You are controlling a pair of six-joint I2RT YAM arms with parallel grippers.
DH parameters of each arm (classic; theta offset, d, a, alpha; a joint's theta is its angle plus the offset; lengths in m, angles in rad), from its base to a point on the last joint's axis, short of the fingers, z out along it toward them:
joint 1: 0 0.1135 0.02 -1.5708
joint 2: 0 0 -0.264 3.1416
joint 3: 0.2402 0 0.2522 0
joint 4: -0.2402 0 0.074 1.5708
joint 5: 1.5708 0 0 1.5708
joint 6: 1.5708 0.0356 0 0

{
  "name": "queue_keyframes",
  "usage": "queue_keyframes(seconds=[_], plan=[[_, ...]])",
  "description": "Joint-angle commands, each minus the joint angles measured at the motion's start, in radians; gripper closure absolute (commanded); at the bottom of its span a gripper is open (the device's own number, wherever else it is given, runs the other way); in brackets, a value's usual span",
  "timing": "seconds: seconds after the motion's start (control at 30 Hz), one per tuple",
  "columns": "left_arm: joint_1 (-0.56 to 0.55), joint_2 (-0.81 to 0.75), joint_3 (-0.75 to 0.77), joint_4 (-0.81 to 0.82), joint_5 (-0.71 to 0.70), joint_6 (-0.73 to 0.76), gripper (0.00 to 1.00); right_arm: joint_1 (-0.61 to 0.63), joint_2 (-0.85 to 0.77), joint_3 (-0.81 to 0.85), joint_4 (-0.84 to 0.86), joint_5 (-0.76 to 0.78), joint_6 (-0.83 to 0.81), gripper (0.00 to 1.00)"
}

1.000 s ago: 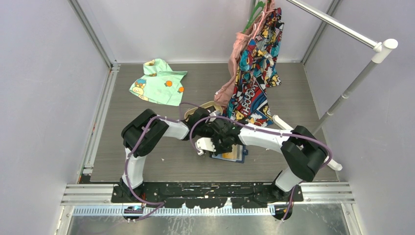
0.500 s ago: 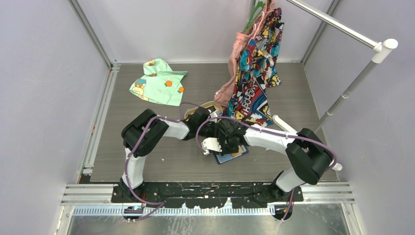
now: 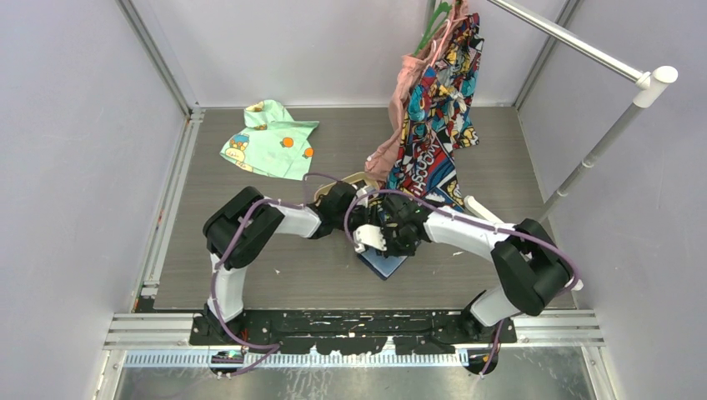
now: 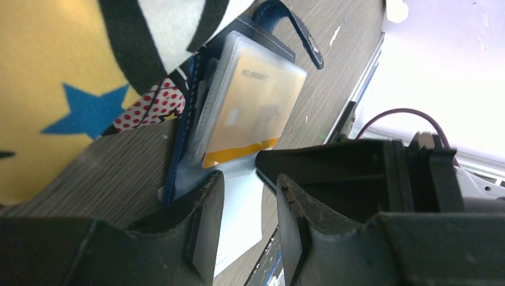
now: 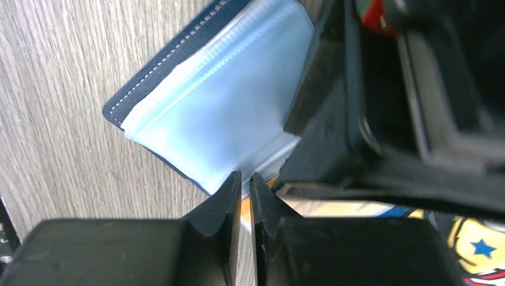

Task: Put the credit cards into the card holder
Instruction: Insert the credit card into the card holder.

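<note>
The navy card holder [image 3: 385, 265] lies open on the table under both grippers. Its pale glossy pockets [image 5: 208, 107] face up and its snap tab [image 4: 301, 33] points away. An orange-yellow credit card [image 4: 253, 107] sits inside a clear pocket, with its orange edge [image 4: 238, 158] sticking out at the near end. My left gripper [image 4: 247, 199] is open just over the pocket sheet, nothing between its fingers. My right gripper [image 5: 245, 180] is pinched at the pocket's edge, and a thin orange strip shows in the slit between its jaws. From above, the left gripper [image 3: 354, 218] and the right gripper [image 3: 382, 247] meet.
A tan tray [image 3: 354, 178] peeks out behind the left wrist. A comic-print garment [image 3: 433, 125] hangs from a metal rail [image 3: 584, 50] at the back right and reaches down near the grippers. A green printed cloth [image 3: 271, 137] lies at the back left.
The left jaws have opened. The right wrist shifted a little to the right. From above the card holder has turned, and the orange card that showed on it is now covered.
</note>
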Motion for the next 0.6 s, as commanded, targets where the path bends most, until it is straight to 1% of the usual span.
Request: queue_keyframes(seconds=[0.0, 0.07, 0.13, 0.17, 0.2, 0.23, 0.3, 0.37, 0.4, 0.5, 0.57], plan=[[-0.007, -0.049, -0.045, -0.084, -0.074, 0.051, 0.60, -0.090, -0.071, 0.036, -0.004, -0.079, 0.050, 0.82], [-0.006, -0.088, -0.050, -0.083, -0.087, 0.054, 0.60, -0.137, -0.095, 0.060, -0.036, -0.178, 0.115, 0.78], [-0.006, -0.134, -0.058, -0.081, -0.103, 0.057, 0.59, -0.185, -0.116, 0.080, -0.079, -0.289, 0.134, 0.77], [-0.007, -0.156, -0.062, -0.086, -0.109, 0.060, 0.59, -0.208, -0.121, 0.088, -0.091, -0.330, 0.156, 0.74], [-0.007, -0.183, -0.066, -0.094, -0.116, 0.067, 0.59, -0.226, -0.120, 0.096, -0.093, -0.359, 0.212, 0.69], [-0.007, -0.210, -0.070, -0.104, -0.123, 0.074, 0.59, -0.252, -0.119, 0.105, -0.090, -0.388, 0.245, 0.68], [-0.008, -0.267, -0.082, -0.125, -0.140, 0.090, 0.59, -0.305, -0.108, 0.109, -0.076, -0.449, 0.307, 0.60], [-0.007, -0.326, -0.101, -0.149, -0.160, 0.111, 0.59, -0.342, -0.086, 0.107, -0.031, -0.451, 0.403, 0.53], [-0.007, -0.356, -0.111, -0.169, -0.169, 0.126, 0.59, -0.357, -0.070, 0.107, -0.026, -0.446, 0.424, 0.52], [-0.007, -0.477, -0.166, -0.225, -0.219, 0.185, 0.59, -0.369, -0.015, 0.118, -0.027, -0.369, 0.482, 0.48], [-0.008, -0.566, -0.232, -0.242, -0.290, 0.211, 0.58, -0.371, 0.024, 0.135, -0.032, -0.294, 0.511, 0.46]])
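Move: The right fingertips, nearly shut, are at the back end of the orange card's inner edge; the card's middle lies about 4 cm ahead of them and 1 cm below. The card holder's middle is some 3 cm ahead and 3 cm to the left, the beige tray roughly 18 cm ahead and 12 cm left. From the left hand the card lies about 2 cm ahead, 3 cm to the right and 2 cm below. Up and off the card come both hands. The right lifts its fingertips clear of the card's inner edge, rising over 5 cm and sinking back about 1, while easing some 3 cm forward and 2 cm right, turning roughly 30 degrees clockwise and opening to about half. The left, fingers staying part-open, backs away to the left about 4 cm, then rises 7 cm. ##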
